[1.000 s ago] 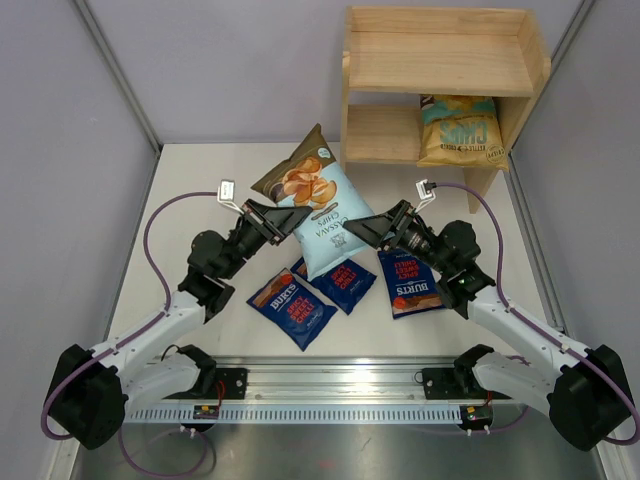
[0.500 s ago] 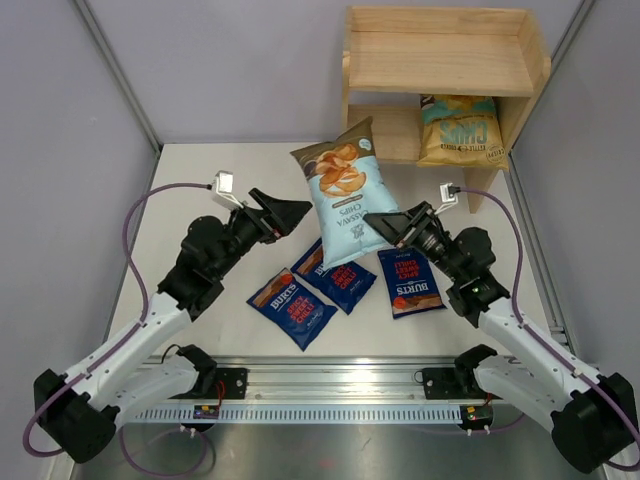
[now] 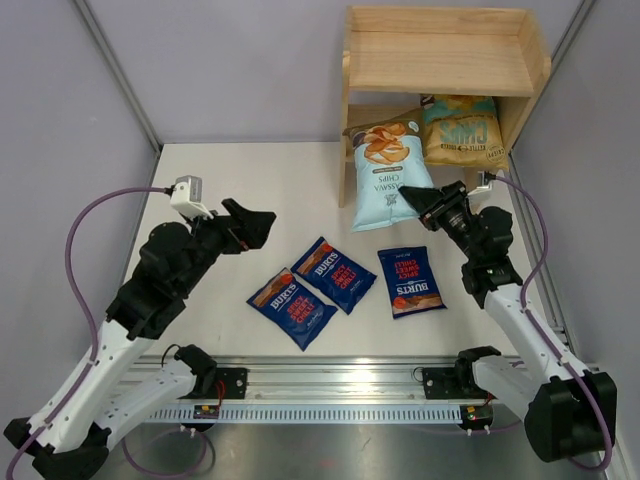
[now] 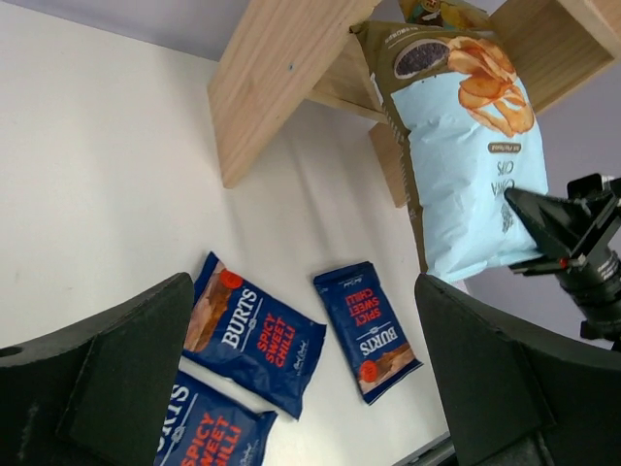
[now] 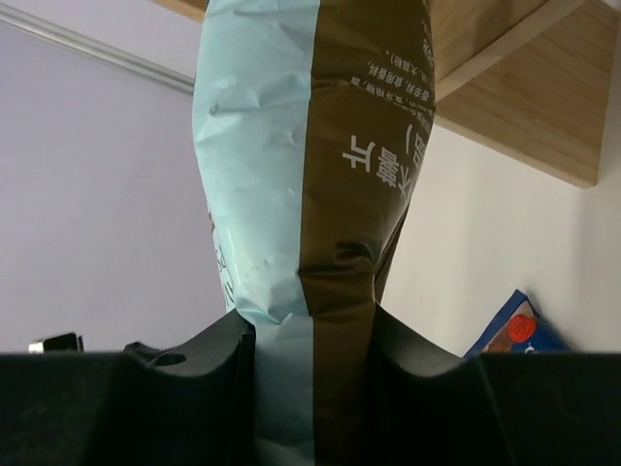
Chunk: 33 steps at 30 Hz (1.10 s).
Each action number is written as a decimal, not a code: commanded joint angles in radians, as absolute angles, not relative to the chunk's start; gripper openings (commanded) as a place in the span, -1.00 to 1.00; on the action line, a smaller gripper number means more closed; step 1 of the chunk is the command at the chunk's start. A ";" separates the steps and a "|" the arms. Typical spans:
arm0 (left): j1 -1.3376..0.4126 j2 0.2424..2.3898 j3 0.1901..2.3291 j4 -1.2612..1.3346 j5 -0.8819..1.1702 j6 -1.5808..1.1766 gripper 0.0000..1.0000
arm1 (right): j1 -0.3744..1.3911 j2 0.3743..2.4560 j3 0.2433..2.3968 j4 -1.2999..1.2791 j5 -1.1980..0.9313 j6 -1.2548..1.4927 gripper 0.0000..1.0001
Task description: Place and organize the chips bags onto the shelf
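Observation:
My right gripper [image 3: 420, 200] is shut on the lower edge of the light blue chips bag [image 3: 386, 175] and holds it upright in front of the wooden shelf [image 3: 440, 60], beside the lower tier's left post. The bag fills the right wrist view [image 5: 310, 194] and shows in the left wrist view [image 4: 466, 165]. The yellow-gold bag [image 3: 460, 130] stands on the lower tier at the right. Three dark blue Burts bags [image 3: 292, 308] [image 3: 334, 274] [image 3: 411, 281] lie flat on the table. My left gripper [image 3: 255, 222] is open and empty, raised over the table's left part.
Grey walls stand on both sides and at the back. A metal rail [image 3: 340, 385] with the arm bases runs along the near edge. The shelf's top tier [image 3: 440, 62] holds nothing. The table [image 3: 250, 180] is white.
My right gripper has carried the light blue bag from mid-table back and to the right, up to the shelf's lower tier. My left gripper has let go of it and drawn back left.

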State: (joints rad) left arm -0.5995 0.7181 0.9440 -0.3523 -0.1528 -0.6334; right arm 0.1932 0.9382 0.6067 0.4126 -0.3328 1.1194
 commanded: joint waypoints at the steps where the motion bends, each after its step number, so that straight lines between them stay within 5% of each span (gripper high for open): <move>1: -0.600 0.687 1.022 -0.478 -0.175 -0.516 0.98 | 0.143 1.014 0.733 0.479 -0.316 1.131 -0.53; 13: -0.600 0.574 1.094 -0.719 -0.169 -0.341 0.98 | 0.114 1.278 0.928 0.514 -0.267 1.134 -0.56; 33: -0.600 0.417 0.867 -0.601 -0.250 -0.275 0.98 | 0.117 1.635 1.288 0.494 -0.255 1.134 -0.52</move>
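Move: The open bay on the left of the lower shelf, where the light blue chips bag in the right gripper belongs, lies about 21 cm ahead of that gripper, some 6 cm to its left and nearly level with it. The yellow bag is about 19 cm ahead and 12 cm to the gripper's right; the shelf's left wall is 19 cm ahead and 16 cm left. From the left gripper the bay is roughly 28 cm ahead and 29 cm right, nearly level. Keep the right gripper's pinch on the light blue bag's near right edge and drive it forward about 18 cm into the open bay left of the yellow bag, easing off briefly midway, then rising some 3 cm and swinging slightly clockwise. Meanwhile draw the open, empty left gripper back and left, away from the shelf, then down about 5 cm, rolling its left side up some 20 degrees. ##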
